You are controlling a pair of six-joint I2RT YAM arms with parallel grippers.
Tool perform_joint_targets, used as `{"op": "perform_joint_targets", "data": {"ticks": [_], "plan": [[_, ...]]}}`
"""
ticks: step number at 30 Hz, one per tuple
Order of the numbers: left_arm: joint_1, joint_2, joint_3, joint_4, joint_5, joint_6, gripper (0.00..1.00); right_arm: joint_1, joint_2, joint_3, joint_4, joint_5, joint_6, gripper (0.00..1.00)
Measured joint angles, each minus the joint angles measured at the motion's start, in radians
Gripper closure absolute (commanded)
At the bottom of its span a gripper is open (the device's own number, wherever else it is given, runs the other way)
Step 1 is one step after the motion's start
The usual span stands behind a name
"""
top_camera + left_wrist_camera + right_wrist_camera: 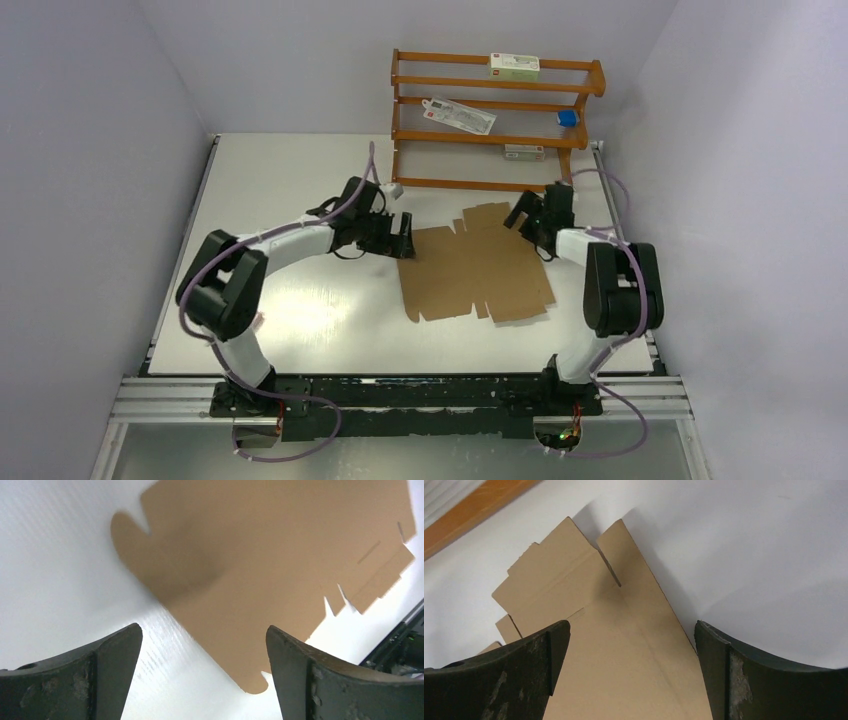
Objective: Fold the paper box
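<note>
The paper box [475, 270] is a flat brown die-cut cardboard sheet lying unfolded on the white table, with flaps and tabs round its edges. My left gripper [402, 238] hovers at the sheet's far left corner, jaws wide open and nothing between them. From the left wrist the paper box [260, 565] fills the upper view past my left gripper [204, 637]. My right gripper [522, 218] stands open over the sheet's far right edge. The right wrist shows the paper box [624, 650] running under my right gripper [632, 632], one finger over the cardboard, the other beside its edge.
An orange wooden rack [495, 120] stands at the back of the table, just beyond the sheet, holding small white cartons [514, 67] and a blue item [567, 118]. Its base rail [469, 517] shows in the right wrist view. Grey walls close in both sides.
</note>
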Motion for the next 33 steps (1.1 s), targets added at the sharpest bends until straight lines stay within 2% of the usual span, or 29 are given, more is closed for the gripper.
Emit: {"op": "perform_joint_targets", "data": {"ticks": [12,17,22,27,33], "plan": [[0.134,-0.278,-0.116,-0.042,-0.017,0.005,0.02,0.301,0.304,0.362,-0.003,-0.176,-0.125,0.02],[0.19,-0.355,-0.159,-0.077,-0.027,0.018,0.01,0.402,0.383,0.48,-0.026,-0.266,-0.164,0.03],[0.252,-0.368,-0.192,-0.084,-0.007,0.019,0.02,0.467,0.401,0.558,-0.071,-0.33,-0.201,0.01],[0.285,-0.314,-0.166,-0.097,0.06,0.022,0.02,0.449,0.308,0.497,-0.096,-0.317,-0.215,0.0],[0.285,-0.144,0.002,-0.129,0.135,0.048,0.01,0.238,0.023,0.264,-0.101,-0.258,-0.181,0.0]]}}
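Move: The flat paper box lies with its middle about 12 cm back and 11 cm to the left of my right hand, some 2 cm below it; its far right corner is about 4 cm ahead and 2 cm left of that hand. The rack's bottom bar has its middle about 8 cm ahead and 10 cm left of that hand. From my left hand the box's middle is roughly 16 cm right, 5 cm back and 5 cm down. With my right hand low and open at the box's far right side, I sweep about 28 cm left in an arc bulging some 5 cm forward, turning counter-clockwise nearly 50 degrees to drag the cardboard round; then I rise about 8 cm and swing halfway back right. My open left hand clears the way, rising about 6 cm and going 11 cm left, then easing forward and right. ##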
